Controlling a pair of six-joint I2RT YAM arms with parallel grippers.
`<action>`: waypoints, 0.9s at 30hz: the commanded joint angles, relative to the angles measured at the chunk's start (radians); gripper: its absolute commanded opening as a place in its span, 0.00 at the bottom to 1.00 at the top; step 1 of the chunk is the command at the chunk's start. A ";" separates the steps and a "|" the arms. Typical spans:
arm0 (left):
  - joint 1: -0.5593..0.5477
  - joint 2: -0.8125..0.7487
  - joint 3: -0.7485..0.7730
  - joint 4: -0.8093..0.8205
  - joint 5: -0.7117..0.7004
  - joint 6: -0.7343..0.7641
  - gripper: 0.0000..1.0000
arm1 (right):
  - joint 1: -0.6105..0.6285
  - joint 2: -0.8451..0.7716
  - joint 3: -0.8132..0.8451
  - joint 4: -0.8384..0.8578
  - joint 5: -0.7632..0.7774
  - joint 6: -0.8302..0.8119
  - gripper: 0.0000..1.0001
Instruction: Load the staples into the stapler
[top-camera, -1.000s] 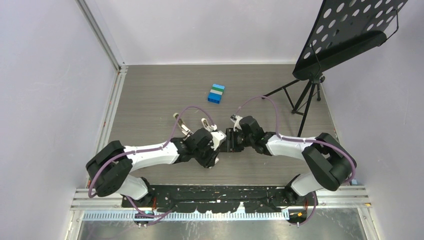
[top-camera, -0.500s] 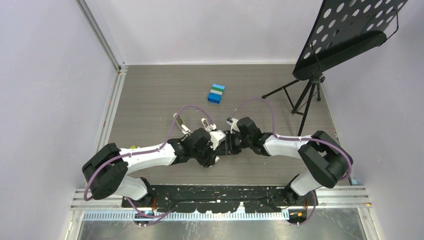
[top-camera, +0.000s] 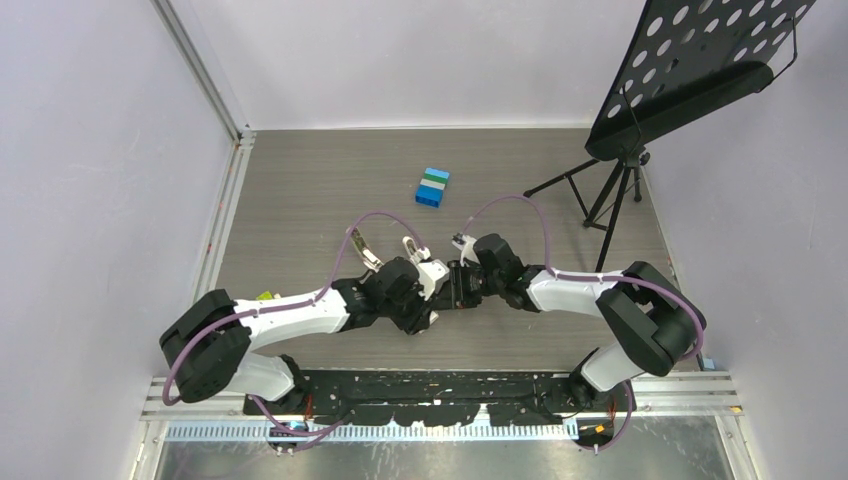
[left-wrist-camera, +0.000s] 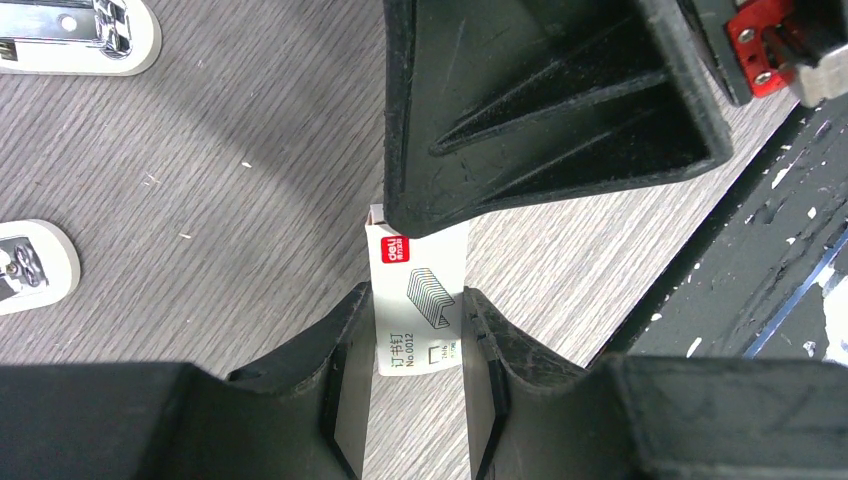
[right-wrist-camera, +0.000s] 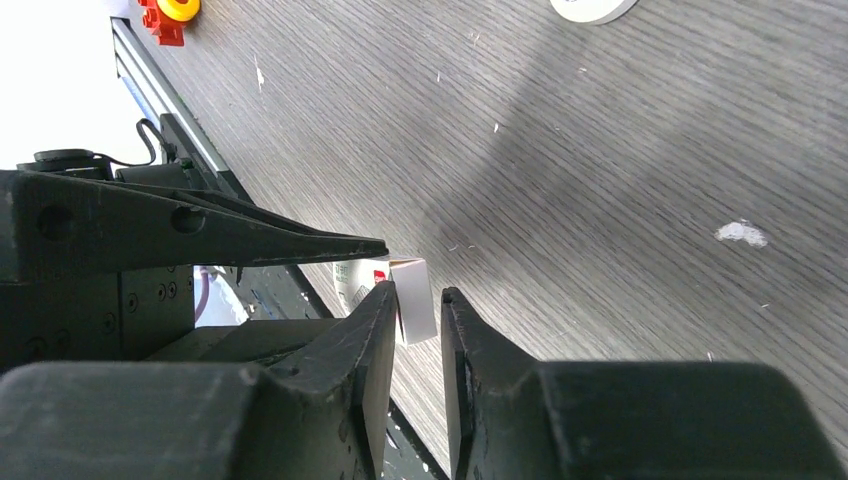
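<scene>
The staples box (left-wrist-camera: 420, 270), white with a red mark and a drawing of staples, is gripped by its long sides in my left gripper (left-wrist-camera: 418, 295), just above the table. A grey insert edge (left-wrist-camera: 376, 212) peeks from its far end. One finger (left-wrist-camera: 540, 110) of the right gripper covers that end. In the right wrist view my right gripper (right-wrist-camera: 418, 298) straddles the box's end (right-wrist-camera: 412, 290). The box lies against one finger, with a narrow gap to the other. The slim stapler (top-camera: 364, 250) lies on the table beyond the left arm.
A stubby white object (top-camera: 411, 246) lies just beyond the two grippers. A blue block stack (top-camera: 432, 187) sits mid-table. A music stand (top-camera: 690, 70) stands at the back right with its tripod legs (top-camera: 600, 190) on the table. Red-yellow toy bricks (right-wrist-camera: 168, 12) lie by the black base rail (left-wrist-camera: 760, 260).
The right gripper has moved left up to the left gripper and its jaws have narrowed round the box's end. The left arm has shifted slightly, still holding the box.
</scene>
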 joint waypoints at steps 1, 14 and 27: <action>-0.006 -0.024 -0.002 0.064 -0.020 -0.013 0.24 | 0.011 -0.002 0.032 0.010 -0.009 -0.016 0.27; -0.006 -0.032 0.003 0.062 -0.003 -0.021 0.24 | 0.035 -0.019 0.047 -0.051 0.068 -0.054 0.09; -0.006 0.009 0.018 0.013 0.044 -0.031 0.27 | 0.043 -0.085 0.040 -0.128 0.221 -0.092 0.00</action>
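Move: The staple box is already held in the left fingers, its middle about 1 cm ahead and 1 cm to the right of that hand point. From the right hand, the box's middle lies some 3 cm back, 2 cm to the left and roughly 1 cm below. From the left hand, the small white stapler lies about 15 cm ahead and 2 cm left, and the opened stapler about 13 cm ahead and 10 cm left, both some 5 cm lower. Hold the staple box still with the left gripper. Shut the part-open right fingers fully at the box's mouth to pinch its end flap, easing that hand about 0.5 cm left as they close and then back right by slightly more, with the fingertips dipping some 5 degrees. ##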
